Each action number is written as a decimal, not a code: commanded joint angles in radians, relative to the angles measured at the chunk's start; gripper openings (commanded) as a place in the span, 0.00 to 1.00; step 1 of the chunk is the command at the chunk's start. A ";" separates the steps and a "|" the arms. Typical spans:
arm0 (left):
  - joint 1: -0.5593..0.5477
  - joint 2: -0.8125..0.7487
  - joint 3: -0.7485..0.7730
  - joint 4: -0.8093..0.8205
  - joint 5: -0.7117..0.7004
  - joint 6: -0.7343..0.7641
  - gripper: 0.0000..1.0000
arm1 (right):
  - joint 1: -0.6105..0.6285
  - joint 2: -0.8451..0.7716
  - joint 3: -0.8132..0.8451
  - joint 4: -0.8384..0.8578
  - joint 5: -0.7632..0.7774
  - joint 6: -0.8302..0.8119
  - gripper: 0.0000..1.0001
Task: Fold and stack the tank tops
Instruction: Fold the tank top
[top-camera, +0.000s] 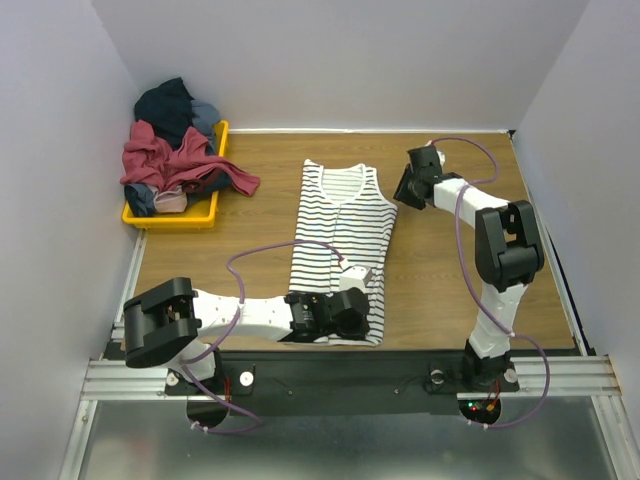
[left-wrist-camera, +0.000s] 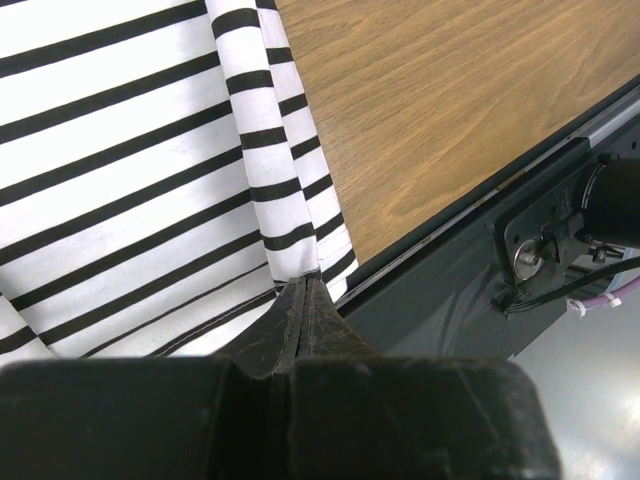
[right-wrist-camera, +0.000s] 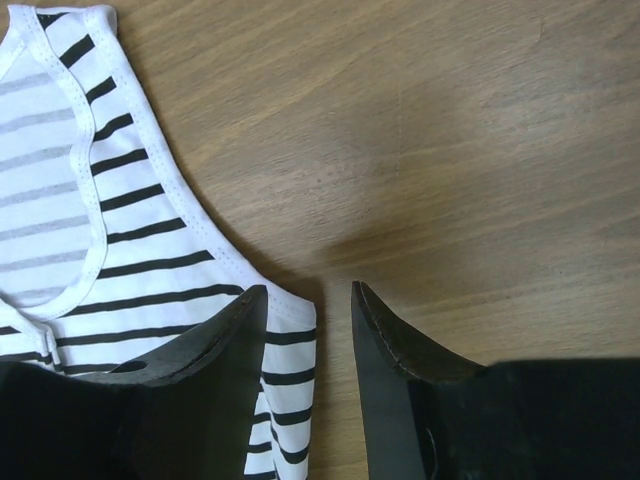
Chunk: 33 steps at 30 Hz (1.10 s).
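Observation:
A white tank top (top-camera: 340, 240) with thin dark stripes lies lengthwise on the middle of the wooden table, folded narrow, neck at the far end. My left gripper (top-camera: 358, 290) is at its near right corner, shut on the hem; the left wrist view shows the pinched cloth (left-wrist-camera: 120, 150) rising to the closed fingertips (left-wrist-camera: 305, 285). My right gripper (top-camera: 402, 192) stands open at the top's far right side. In the right wrist view the armhole edge of the top (right-wrist-camera: 60, 200) lies under the gap (right-wrist-camera: 308, 295), and the left finger (right-wrist-camera: 215, 350) is over the cloth.
A yellow tray (top-camera: 170, 222) at the far left holds a heap of dark blue and red clothes (top-camera: 175, 150), some spilling onto the table. White walls close three sides. The black rail (left-wrist-camera: 450, 270) runs along the near edge, beside the left gripper.

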 joint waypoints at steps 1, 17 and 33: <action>0.003 -0.009 0.025 0.017 -0.001 0.000 0.00 | -0.006 -0.020 -0.011 0.035 -0.031 0.034 0.46; 0.004 -0.002 0.023 0.018 0.002 0.001 0.00 | -0.006 -0.029 -0.097 0.109 -0.077 0.092 0.47; 0.007 0.001 0.023 0.017 0.007 0.007 0.00 | -0.006 -0.030 -0.141 0.173 -0.094 0.140 0.17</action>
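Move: The tank top's right underarm corner, which I go for, lies about 2 cm back, 2 cm left and 3 cm below my right hand. At that same depth, the right shoulder strap is some 7 cm ahead and 8 cm left of the hand, and the bottom of the neckline about 1 cm back and 15 cm left. From my left hand, the underarm corner is some 33 cm ahead and 4 cm right. I sink my open right hand about 2.5 cm while drawing it back some 2 cm onto the underarm corner. Staying low, I ease about 1 cm left, roll the left side up slightly, and close the fingers from half open to nearly shut, pinching the corner of the side edge. My left hand stays put, still gripping the hem's right end. ##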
